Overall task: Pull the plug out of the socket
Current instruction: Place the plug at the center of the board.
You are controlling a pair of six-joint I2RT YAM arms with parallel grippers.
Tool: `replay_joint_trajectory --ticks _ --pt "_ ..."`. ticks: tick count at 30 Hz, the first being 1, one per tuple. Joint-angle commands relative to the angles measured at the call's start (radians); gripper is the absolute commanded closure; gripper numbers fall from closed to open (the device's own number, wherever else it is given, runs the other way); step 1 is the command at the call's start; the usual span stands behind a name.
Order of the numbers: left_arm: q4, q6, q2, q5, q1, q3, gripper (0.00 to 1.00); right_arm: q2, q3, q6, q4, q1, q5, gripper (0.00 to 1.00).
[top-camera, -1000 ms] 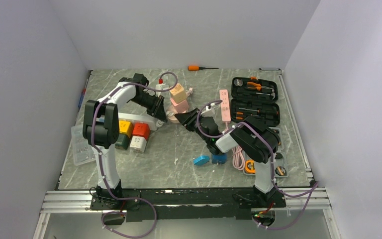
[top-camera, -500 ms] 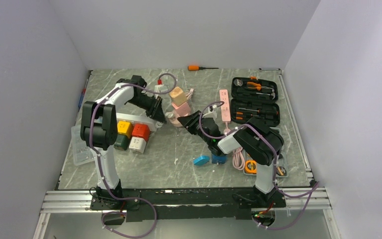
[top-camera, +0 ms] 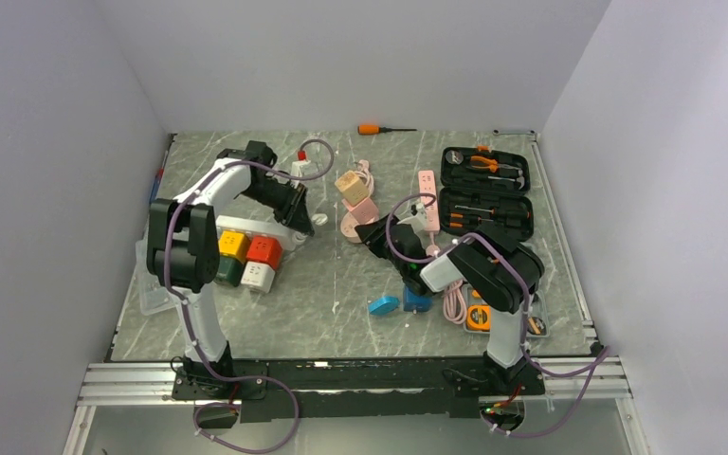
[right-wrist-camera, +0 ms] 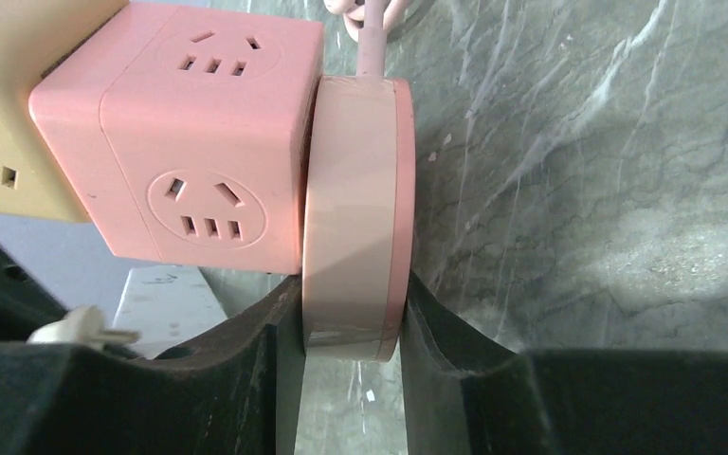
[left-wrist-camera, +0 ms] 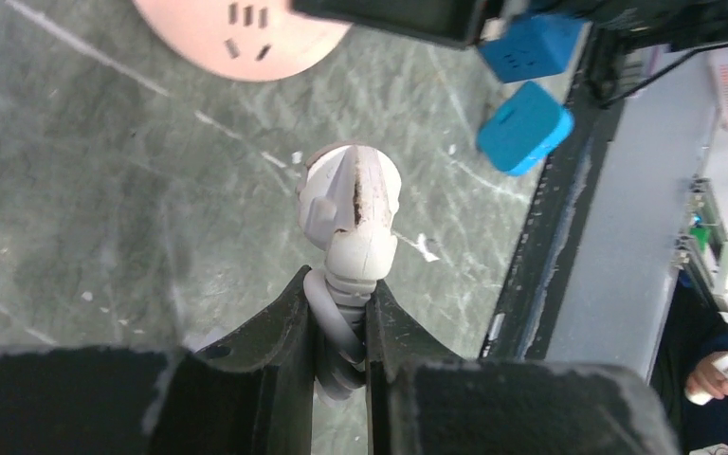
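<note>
My left gripper (left-wrist-camera: pixel 341 303) is shut on the ribbed cable neck of a white plug (left-wrist-camera: pixel 351 204), which hangs free above the marble table. In the top view the white plug (top-camera: pixel 318 220) sits at my left gripper (top-camera: pixel 305 216), a small gap away from the pink socket (top-camera: pixel 355 216). My right gripper (right-wrist-camera: pixel 351 322) is shut on the pink socket's round base (right-wrist-camera: pixel 355 218). The pink cube part (right-wrist-camera: pixel 180 133) carries empty outlet faces, with a tan cube (right-wrist-camera: pixel 9 104) attached beyond it. The plug's prongs (right-wrist-camera: pixel 104 335) show at the lower left of the right wrist view.
A pink power strip (top-camera: pixel 427 199) and an open black tool case (top-camera: pixel 486 190) lie to the right. Coloured cube sockets (top-camera: pixel 246 258) on a white strip lie to the left. Two blue blocks (top-camera: pixel 398 303) and a pink cable coil (top-camera: pixel 455 303) sit near the front. An orange screwdriver (top-camera: pixel 379 129) lies at the back.
The white plug has come away from the pink socket. My left gripper drew it left while my right gripper carried the socket slightly right, tilting it.
</note>
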Motion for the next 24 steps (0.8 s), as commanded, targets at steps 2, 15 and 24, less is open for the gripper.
replay_joint_trajectory --ticks 2,15,24 --pt "0.152 -0.159 0.025 -0.205 -0.013 -0.001 0.94 -0.094 -0.029 -0.116 -0.002 -0.012 0.012 1.00" --pt "0.241 -0.199 0.030 -0.290 -0.045 0.045 0.01 -0.360 -0.123 -0.237 -0.157 -0.020 -0.014 1.00" --pt "0.205 -0.090 -0.177 -0.286 -0.055 0.014 0.01 -0.495 -0.122 -0.334 -0.274 -0.020 -0.050 1.00"
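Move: The plug's white end is in the left fingers; the bare spot for it is about 3 cm ahead, 4 cm right and some 11 cm below. From this hand, the white strip's middle lies 3 cm ahead and 11 left, the red cube 2 back and 10 left, and the pink round socket 3 ahead and 9 right. The right gripper holds that socket; from it the blue cube sits about 13 cm back and 11 right, the light-blue plug 15 back and 4 right. Bring the left gripper about 5 cm forward and as far down, tipping the fingertips some 15 degrees farther down, and open it wide over the bare marble to let the white plug go, then start rising. Meanwhile keep the right gripper's hold on the pink round socket and draw it back and right, about 5 cm each way and slightly up, towards the blue cube, rolling the hand some 15 degrees. ##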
